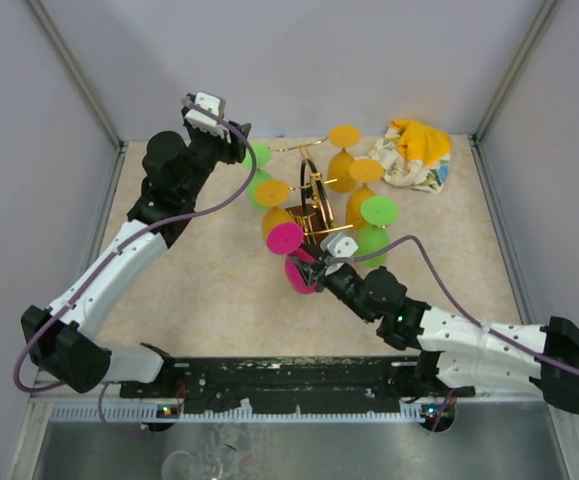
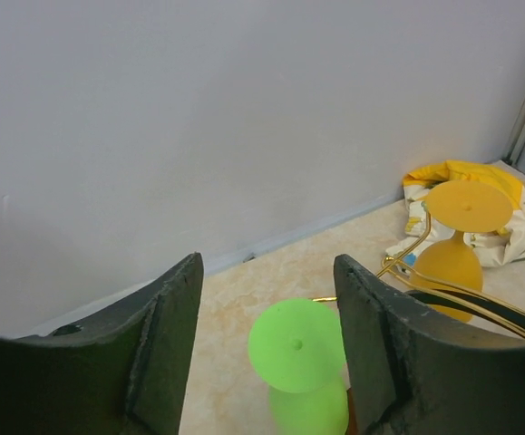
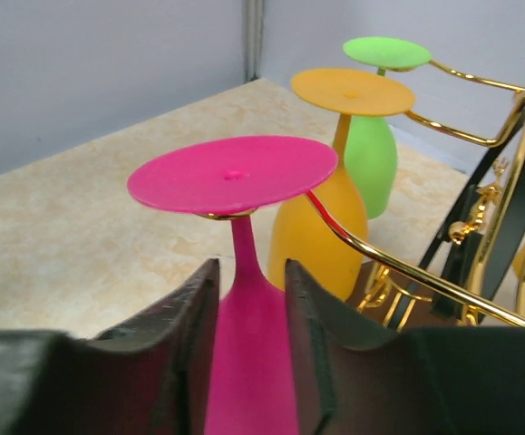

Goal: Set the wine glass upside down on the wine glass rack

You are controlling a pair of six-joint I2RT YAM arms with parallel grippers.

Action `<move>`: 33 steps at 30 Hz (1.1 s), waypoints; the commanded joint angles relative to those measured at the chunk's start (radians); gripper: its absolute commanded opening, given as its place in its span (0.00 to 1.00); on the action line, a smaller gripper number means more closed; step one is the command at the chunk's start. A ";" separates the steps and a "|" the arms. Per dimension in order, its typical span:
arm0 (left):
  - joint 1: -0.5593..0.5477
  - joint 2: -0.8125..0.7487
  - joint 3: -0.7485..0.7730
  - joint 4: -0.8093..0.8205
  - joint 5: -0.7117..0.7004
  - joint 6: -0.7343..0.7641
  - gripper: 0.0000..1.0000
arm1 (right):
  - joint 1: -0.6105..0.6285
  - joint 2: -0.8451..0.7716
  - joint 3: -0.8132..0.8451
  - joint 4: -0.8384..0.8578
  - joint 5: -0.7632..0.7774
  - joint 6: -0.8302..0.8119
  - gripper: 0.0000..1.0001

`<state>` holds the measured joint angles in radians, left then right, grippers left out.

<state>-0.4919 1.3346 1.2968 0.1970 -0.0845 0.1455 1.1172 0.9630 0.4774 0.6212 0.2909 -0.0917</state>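
Observation:
A pink wine glass [image 3: 244,362] hangs upside down, its round base [image 3: 233,172] resting on a curled gold arm of the wine glass rack [image 3: 398,270]. My right gripper [image 3: 250,265] straddles the bowl, and both jaws lie against its sides. From above, the pink wine glass [image 1: 285,238] is at the near left of the wine glass rack [image 1: 314,205], with the right gripper [image 1: 309,264] at its right side. My left gripper [image 2: 267,258] is open and empty at the rack's far left, hovering over a hanging green glass [image 2: 296,349]. The left gripper [image 1: 241,140] is up by the back wall.
Several orange and green glasses [image 1: 344,135] hang upside down round the rack. A crumpled yellow and white cloth [image 1: 414,155] lies at the back right corner. Grey walls close in the back and both sides.

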 commanded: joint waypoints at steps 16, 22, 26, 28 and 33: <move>0.141 0.098 0.229 -0.203 0.216 -0.217 0.99 | 0.007 -0.238 0.208 -0.648 0.090 0.103 0.86; 0.184 0.120 0.249 -0.242 0.243 -0.296 0.99 | 0.008 -0.294 0.323 -0.866 -0.054 0.121 0.95; 0.185 0.120 0.258 -0.274 0.196 -0.347 0.99 | 0.008 -0.280 0.401 -0.963 -0.057 0.135 0.98; 0.185 0.119 0.270 -0.295 0.159 -0.361 0.99 | 0.008 -0.277 0.422 -0.953 0.011 0.140 0.99; 0.185 0.105 0.267 -0.301 0.095 -0.373 0.99 | 0.008 -0.234 0.508 -0.897 0.135 0.112 0.99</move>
<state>-0.3115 1.4513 1.5314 -0.0902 0.0750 -0.1936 1.1191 0.7006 0.8837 -0.3080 0.3367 0.0387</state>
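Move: The pink glass hangs upside down on the near left end of the rack, between the right hand's fingers, its middle within about 1 cm of them. An orange glass is some 11 cm ahead and 4 cm left of that hand, the rack's middle about 12 cm ahead and 3 cm right, and a green glass 15 cm right and 7 cm ahead, all near its height. From the left hand the pink glass lies roughly 19 cm back, 10 cm right and 15 cm down. The right hand spreads its fingers wide and comes free of the pink glass, dipping about 3 cm while sliding right, then climbing well above its starting height and drawing back a little, to end some 7 cm right and 5 cm up with its fingers tipped down about 15 degrees. Meanwhile the left hand opens fully and moves off from the rack, about 3 cm forward and as far left, rolling and tipping its fingers slightly down. ##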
